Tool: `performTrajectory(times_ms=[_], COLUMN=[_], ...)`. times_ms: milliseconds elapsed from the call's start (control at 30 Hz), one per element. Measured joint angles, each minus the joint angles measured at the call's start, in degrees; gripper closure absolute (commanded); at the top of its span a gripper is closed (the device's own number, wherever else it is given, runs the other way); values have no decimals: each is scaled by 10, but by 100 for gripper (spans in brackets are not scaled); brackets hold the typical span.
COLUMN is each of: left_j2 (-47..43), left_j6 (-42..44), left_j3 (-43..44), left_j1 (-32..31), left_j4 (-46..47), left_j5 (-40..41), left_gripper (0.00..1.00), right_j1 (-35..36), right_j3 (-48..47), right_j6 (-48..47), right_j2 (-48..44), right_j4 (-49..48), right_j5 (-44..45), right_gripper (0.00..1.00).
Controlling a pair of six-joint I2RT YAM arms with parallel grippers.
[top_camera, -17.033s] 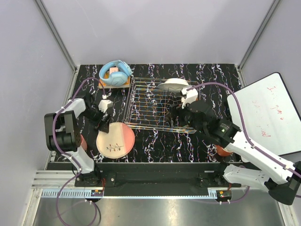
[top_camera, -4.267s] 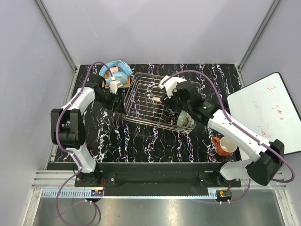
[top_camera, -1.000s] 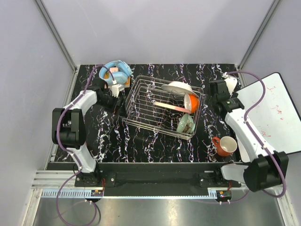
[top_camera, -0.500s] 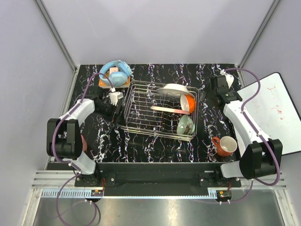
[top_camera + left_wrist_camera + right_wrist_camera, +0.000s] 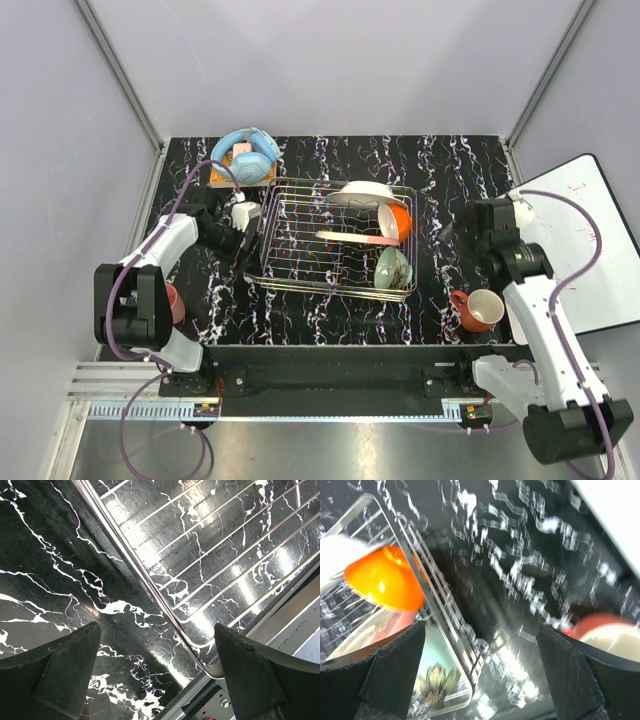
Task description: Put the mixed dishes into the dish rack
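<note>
The silver wire dish rack (image 5: 300, 235) sits mid-table. It holds a white plate (image 5: 365, 192), an orange bowl (image 5: 398, 220), a pink plate on edge (image 5: 358, 238) and a pale green bowl (image 5: 394, 268). An orange-red mug (image 5: 478, 308) stands on the table right of the rack. A pink cup (image 5: 171, 303) shows by the left arm's base. My left gripper (image 5: 247, 240) is open at the rack's left side, over its corner rim (image 5: 150, 587). My right gripper (image 5: 458, 235) is open and empty between rack and mug. Its blurred wrist view shows the orange bowl (image 5: 385, 580), green bowl (image 5: 435, 680) and mug (image 5: 605, 630).
Blue headphones (image 5: 245, 155) lie on an orange pad at the back left, just behind the rack. A white board (image 5: 590, 240) leans off the table's right edge. The table's near metal edge (image 5: 280, 625) runs close to the rack's corner.
The rack has turned and slid to sit squarer on the table. My right arm has swung from over the rack out to the right side, opening wider. My left gripper shifted along the rack's left side.
</note>
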State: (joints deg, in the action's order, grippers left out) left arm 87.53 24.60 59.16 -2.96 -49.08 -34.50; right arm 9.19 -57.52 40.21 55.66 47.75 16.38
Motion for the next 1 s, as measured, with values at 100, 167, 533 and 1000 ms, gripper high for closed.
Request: performTrajectory(times_ms=[100, 167, 533, 1000], left_j2=[-2, -2, -34, 1], left_j6=[5, 7, 11, 14], left_j3=[0, 0, 1, 62], left_j1=[0, -1, -12, -25], left_j4=[-7, -12, -32, -56], left_j5=[0, 0, 0, -11], left_gripper=[1, 1, 1, 1], right_j1=[-4, -5, -6, -6], right_j3=[29, 41, 24, 16], right_j6=[47, 69, 103, 122], right_j2=[-50, -73, -17, 12], right_j4=[25, 49, 206, 275], right_j5=[-31, -54, -53, 26], right_gripper=[0, 0, 0, 0])
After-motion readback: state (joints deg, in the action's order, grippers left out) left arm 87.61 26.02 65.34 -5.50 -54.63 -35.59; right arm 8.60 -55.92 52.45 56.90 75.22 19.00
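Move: The orange mug stands about 14 cm back from the right hand, 4 cm to its right and some 15 cm below. The green bowl is roughly 5 cm back and 14 cm left of that hand, and the orange bowl 4 cm ahead and 14 cm left, both some 14 cm below. From the left hand the mug is about 47 cm right, 11 cm back and 3 cm below. Open right hand backs about 11 cm, sinking and tipping down towards the orange mug; left rises about 3 cm. ##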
